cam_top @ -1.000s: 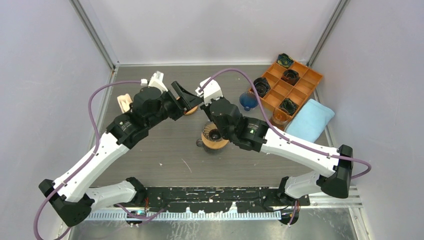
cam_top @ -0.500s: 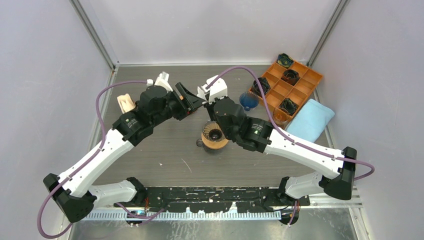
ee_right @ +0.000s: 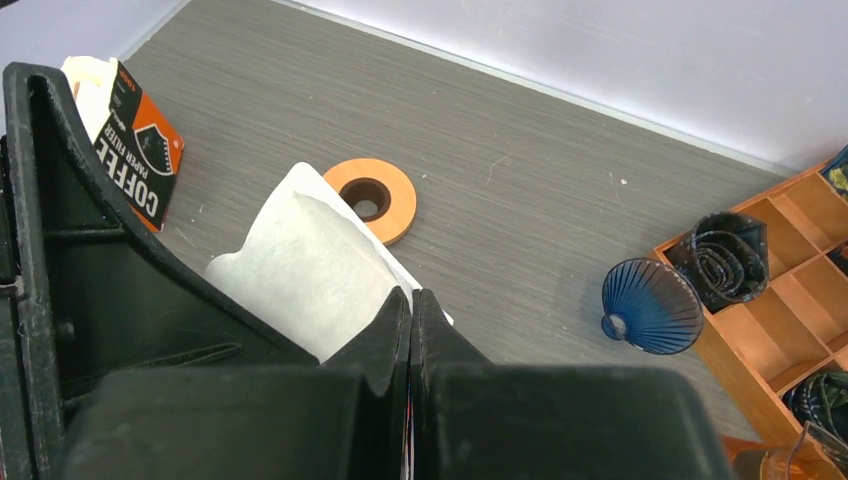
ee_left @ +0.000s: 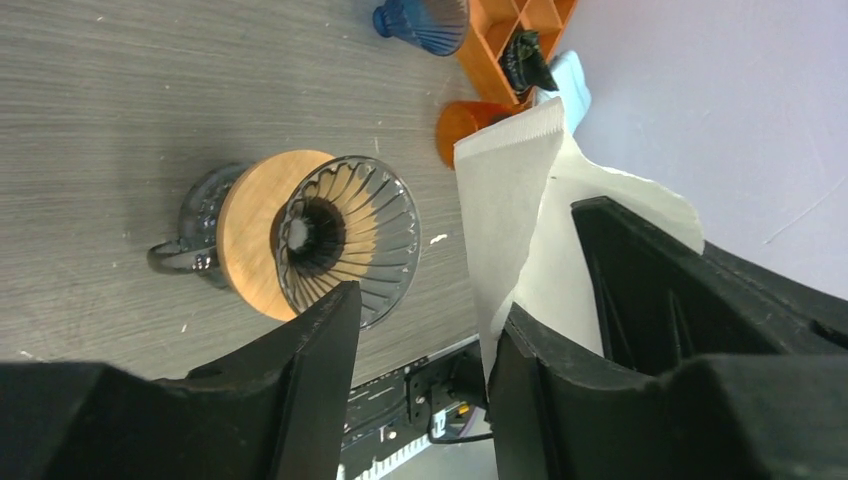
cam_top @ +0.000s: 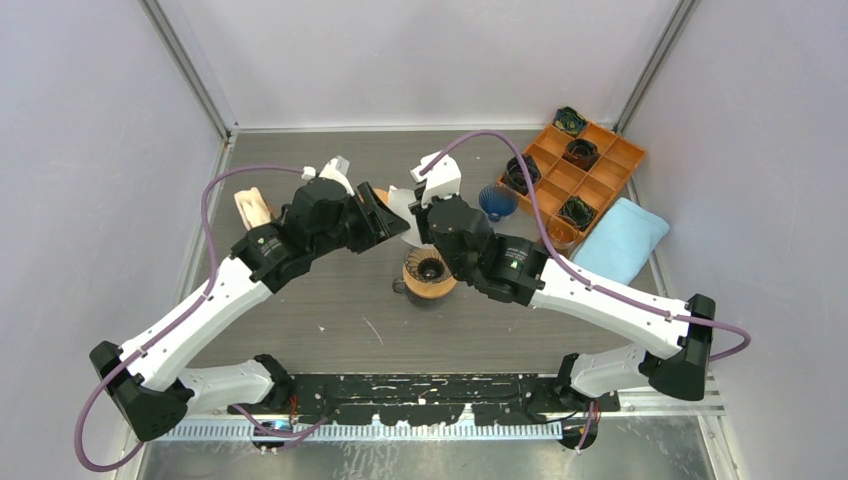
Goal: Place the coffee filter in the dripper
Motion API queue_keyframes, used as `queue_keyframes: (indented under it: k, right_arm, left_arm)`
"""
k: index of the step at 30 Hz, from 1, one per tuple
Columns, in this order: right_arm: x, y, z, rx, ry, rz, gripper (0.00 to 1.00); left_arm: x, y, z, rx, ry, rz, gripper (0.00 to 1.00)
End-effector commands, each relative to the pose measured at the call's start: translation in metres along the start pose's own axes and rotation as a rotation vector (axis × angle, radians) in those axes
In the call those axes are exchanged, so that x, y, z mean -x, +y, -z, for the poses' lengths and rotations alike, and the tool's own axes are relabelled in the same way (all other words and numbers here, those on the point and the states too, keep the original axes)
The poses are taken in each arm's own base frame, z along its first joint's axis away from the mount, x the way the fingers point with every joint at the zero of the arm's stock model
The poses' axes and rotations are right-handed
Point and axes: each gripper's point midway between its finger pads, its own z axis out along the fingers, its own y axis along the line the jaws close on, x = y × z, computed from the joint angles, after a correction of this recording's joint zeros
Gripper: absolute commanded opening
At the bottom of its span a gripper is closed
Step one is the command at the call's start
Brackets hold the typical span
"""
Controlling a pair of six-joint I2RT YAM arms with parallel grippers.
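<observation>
The white paper coffee filter (cam_top: 401,203) hangs in the air above the table, pinched at one corner by my right gripper (ee_right: 410,295), which is shut on it. The filter (ee_right: 300,260) fans out to the left of those fingertips. My left gripper (ee_left: 428,305) is open, level with the filter (ee_left: 510,190), whose near edge lies against the inner side of its right finger. The dripper (cam_top: 428,268), ribbed clear glass with a wooden collar, stands on the table just in front of and below both grippers. It shows beyond the left finger as the dripper (ee_left: 345,235).
An orange wooden ring (ee_right: 370,198) lies behind the grippers. A coffee filter box (ee_right: 140,160) stands at the back left. At the right are a blue dripper (cam_top: 497,200), an orange compartment tray (cam_top: 600,160) holding dark drippers, an orange cup (cam_top: 560,232) and a light blue cloth (cam_top: 620,240).
My left gripper has moved right up to the filter and its jaws have narrowed. The right gripper has stayed almost in place with the filter, still shut.
</observation>
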Motion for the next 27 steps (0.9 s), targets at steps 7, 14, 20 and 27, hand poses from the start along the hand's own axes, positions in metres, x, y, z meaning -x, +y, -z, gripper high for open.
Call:
queue_keyframes:
  k: [7, 14, 20, 27]
  right_arm:
    - [0.011, -0.014, 0.015, 0.009, -0.015, -0.198, 0.01]
    - [0.001, -0.019, 0.016, 0.042, 0.014, -0.339, 0.00]
    - [-0.013, -0.028, 0.015, 0.049, 0.058, -0.405, 0.01]
    - [-0.025, -0.029, 0.016, 0.064, 0.096, -0.418, 0.01]
  left_arm:
    - [0.001, 0.005, 0.009, 0.021, -0.015, -0.048, 0.39]
    - [-0.008, 0.001, 0.001, 0.000, 0.032, -0.042, 0.34]
    - [-0.008, 0.004, 0.001, 0.010, 0.035, -0.053, 0.20]
    - [-0.010, 0.003, -0.002, 0.022, 0.063, -0.086, 0.07]
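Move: The left fingers stand half open at the edge of the paper filter, whose middle is about 2 cm ahead, 2 cm to the right and 1 cm up; the dripper sits some 4 cm right, 1 cm back and 14 cm down. From the right hand, which already holds the filter, the dripper lies about 4 cm back, not off to either side, and 18 cm down, the spare wooden ring about 11 cm ahead, 11 cm left, the blue dripper 12 cm ahead, 14 cm right, both near the table. The left hand sinks about 2 cm and shuts its half-open fingers, pinching the filter's near left edge just above the dripper's rim level. Meanwhile the right hand keeps its grip on the filter's other side and goes first right, then more and more down, about 3.5 cm each way, rolling its left side up and tipping its fingertips down some 15 degrees each, away from the left hand and down towards the dripper. ##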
